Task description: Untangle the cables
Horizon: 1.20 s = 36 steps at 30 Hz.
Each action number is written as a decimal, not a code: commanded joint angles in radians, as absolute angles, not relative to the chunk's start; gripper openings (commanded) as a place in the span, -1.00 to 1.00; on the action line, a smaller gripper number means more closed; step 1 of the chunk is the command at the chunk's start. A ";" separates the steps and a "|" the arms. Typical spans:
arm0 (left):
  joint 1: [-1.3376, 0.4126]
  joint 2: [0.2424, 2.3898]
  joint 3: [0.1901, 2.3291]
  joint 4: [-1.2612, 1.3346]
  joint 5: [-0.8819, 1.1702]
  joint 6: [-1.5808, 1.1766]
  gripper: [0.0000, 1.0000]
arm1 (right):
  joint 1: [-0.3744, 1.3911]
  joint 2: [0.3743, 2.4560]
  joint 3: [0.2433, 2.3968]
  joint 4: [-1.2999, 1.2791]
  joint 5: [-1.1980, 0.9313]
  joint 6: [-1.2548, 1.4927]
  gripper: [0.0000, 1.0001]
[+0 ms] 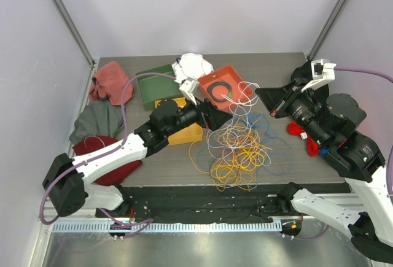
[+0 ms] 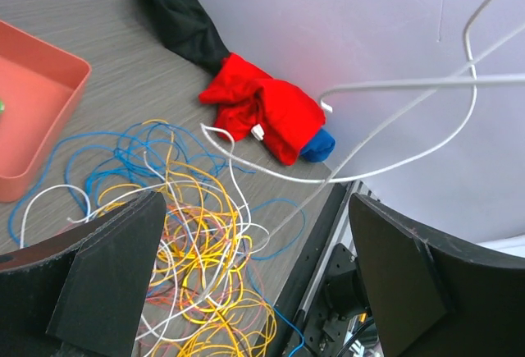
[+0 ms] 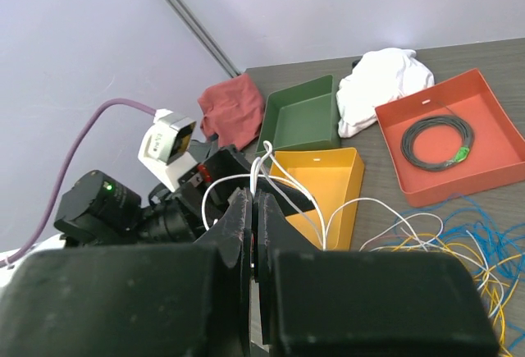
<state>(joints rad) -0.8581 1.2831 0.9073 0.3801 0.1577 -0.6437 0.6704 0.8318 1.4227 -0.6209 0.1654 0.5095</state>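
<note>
The cables [image 1: 236,150] lie in a loose tangle of yellow, white, blue, pink and orange loops on the table's middle. My right gripper [image 1: 260,94] hangs above the pile's far right side, shut on a white cable [image 3: 271,164] whose loop sticks out above the closed fingertips [image 3: 246,203]. White strands [image 2: 394,86] hang slack through the air from it. My left gripper [image 1: 225,118] hovers over the tangle [image 2: 189,234] with its fingers [image 2: 107,275] spread wide and nothing between them.
An orange tray [image 1: 232,72] holds a black coiled wire [image 1: 219,89]. A yellow bin [image 1: 184,134], a green bin [image 1: 156,86] and a white cloth [image 1: 191,65] stand behind the left arm. Cloths lie at the left [image 1: 110,80] and a red one at the right [image 1: 304,135].
</note>
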 commanded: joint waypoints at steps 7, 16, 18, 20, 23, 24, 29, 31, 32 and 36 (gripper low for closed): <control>-0.890 1.410 1.029 0.525 0.206 -0.629 0.57 | 0.675 0.828 1.391 -0.542 0.115 0.541 -0.98; -0.890 1.428 1.057 0.477 0.230 -0.623 -0.80 | 0.675 0.801 1.365 -0.549 0.133 0.549 -0.98; -0.890 1.398 1.046 0.428 0.186 -0.595 -1.00 | 0.675 0.793 1.359 -0.566 0.161 0.545 -0.96; -0.888 1.333 1.034 0.356 0.157 -0.572 -1.00 | 0.675 0.779 1.342 -0.578 0.173 0.540 -0.74; -0.888 1.248 1.042 0.218 0.094 -0.537 -1.00 | 0.673 0.756 1.300 -0.592 0.193 0.541 -0.30; -0.888 1.230 1.054 0.183 0.066 -0.517 -1.00 | 0.673 0.750 1.287 -0.591 0.201 0.543 -0.25; -0.888 1.158 1.161 -0.046 0.023 -0.476 -1.00 | 0.675 0.701 1.198 -0.594 0.230 0.551 -0.03; -0.888 1.144 1.189 -0.084 0.014 -0.466 -1.00 | 0.675 0.683 1.168 -0.594 0.241 0.554 -0.01; -0.888 1.141 1.213 -0.110 0.012 -0.463 -1.00 | 0.675 0.678 1.158 -0.594 0.242 0.551 0.00; -0.888 1.146 1.287 -0.156 0.006 -0.456 -1.00 | 0.673 0.661 1.108 -0.591 0.241 0.545 0.08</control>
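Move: A strand of the white cable, hanging from the shut right fingers, lies about 4 cm to the right and 1 cm forward of the open left hand, at its height; it is some 15 cm below the right hand, 4 cm to its left and 5 cm ahead. From the left hand, the cable tangle is about 28 cm down, 5 cm right and 1 cm ahead, and the red tray at table height some 25 cm ahead, straight out. The left hand slides about 4 cm to its right with its fingers open around the white strand, shuts on it, then carries it back left about 8 cm and up some 9 cm, away from the right hand. The right hand, still gripping the white cable, stays almost in place until the left has closed, then opens about halfway, lets the cable go and backs off downward some 6 cm and a little to its right. ##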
